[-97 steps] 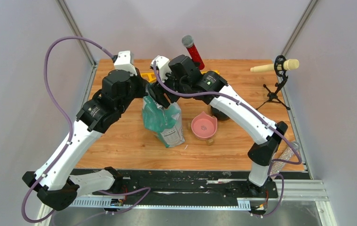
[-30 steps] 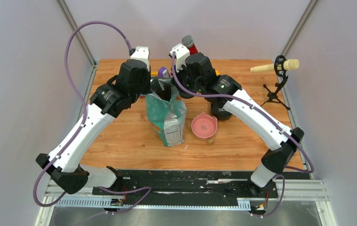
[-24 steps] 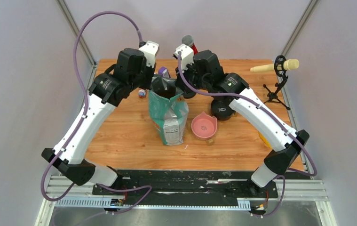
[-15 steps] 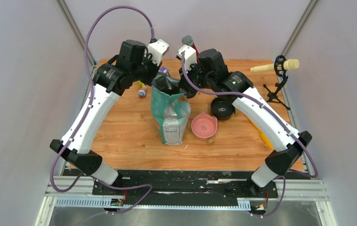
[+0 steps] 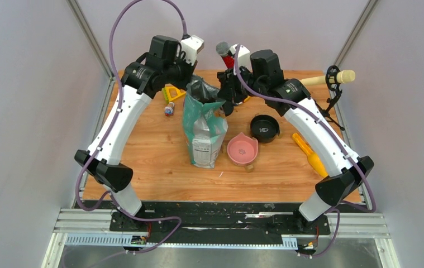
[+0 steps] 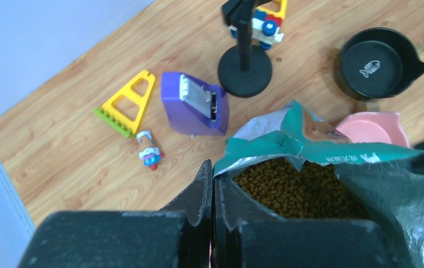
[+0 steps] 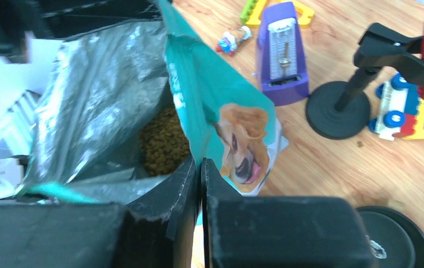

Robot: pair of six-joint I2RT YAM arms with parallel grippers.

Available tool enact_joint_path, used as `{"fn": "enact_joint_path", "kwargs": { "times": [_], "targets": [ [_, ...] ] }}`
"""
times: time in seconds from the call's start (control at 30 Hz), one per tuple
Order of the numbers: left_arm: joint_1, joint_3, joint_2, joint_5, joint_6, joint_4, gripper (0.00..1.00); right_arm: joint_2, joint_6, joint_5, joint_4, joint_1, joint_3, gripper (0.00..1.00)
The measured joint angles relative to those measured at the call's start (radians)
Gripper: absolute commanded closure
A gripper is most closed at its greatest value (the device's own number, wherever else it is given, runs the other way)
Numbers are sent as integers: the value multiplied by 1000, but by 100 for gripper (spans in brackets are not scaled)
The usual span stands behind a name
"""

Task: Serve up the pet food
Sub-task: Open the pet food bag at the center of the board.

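Note:
The teal-green bag (image 5: pixel 203 129) stands upright mid-table with its mouth held apart. Brown pet food (image 6: pixel 301 188) fills it, also visible as pet food (image 7: pixel 163 144) in the right wrist view against the silver lining. My left gripper (image 5: pixel 190 85) is shut on the bag's left rim, the teal edge pinched at the left gripper (image 6: pixel 213 168) tips. My right gripper (image 5: pixel 225 102) is shut on the opposite rim; the bag's dog-printed wall runs into the right gripper (image 7: pixel 200 166). A pink bowl (image 5: pixel 242 151) sits just right of the bag.
A black bowl (image 5: pixel 264 127) lies behind the pink one, a yellow scoop (image 5: pixel 309 154) to the right. A purple metronome (image 6: pixel 195 104), yellow triangle toy (image 5: pixel 171 93), small figure (image 5: pixel 168 109) and black mic stand base (image 6: pixel 245 78) crowd the back. Another mic stand (image 5: pixel 325 109) stands far right.
Both arms moved toward the back, pulling the bag from a lean to upright with its mouth spread. The black bowl and yellow scoop came out from under the right arm.

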Motion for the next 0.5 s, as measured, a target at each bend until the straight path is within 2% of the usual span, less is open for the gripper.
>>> {"fn": "enact_joint_path", "kwargs": {
  "times": [0.1,0.13,0.23,0.33,0.4,0.43,0.47,0.5],
  "targets": [
    [27,-37,-8,-20,-40,29,88,-10,19,-79,20,-19,0,85],
    [40,-68,-19,-19,-57,53,85,-16,25,-100,23,-23,0,80],
    [68,-140,-51,3,-103,101,66,-34,38,-134,24,-27,0,62],
    [84,-204,-91,58,-153,145,53,-47,40,-158,28,-30,0,47],
    [85,-248,-126,93,-183,170,43,-47,40,-169,30,-30,0,35],
    [84,-264,-140,104,-194,179,35,-47,40,-172,31,-30,0,27],
    [82,-277,-154,114,-204,186,30,-47,42,-173,31,-30,0,15],
    [82,-289,-168,122,-217,192,18,-47,45,-172,32,-30,0,6]
  ]
}}
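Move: The left hand pinches the pet food bag's rim; the bag's middle lies some 5 cm back, 4 cm to its right and 17 cm below, with the purple metronome about 6 cm ahead and 2 cm left. The right hand pinches the opposite rim, the bag's middle level with it, 6 cm to its left and 16 cm below; the pink bowl stands 3 cm back and 7 cm right, the black bowl 6 cm ahead and 16 cm right, both near table height. Both hands open off the rim, the left dipping left, then back 2 cm, the right rising 3 cm. ##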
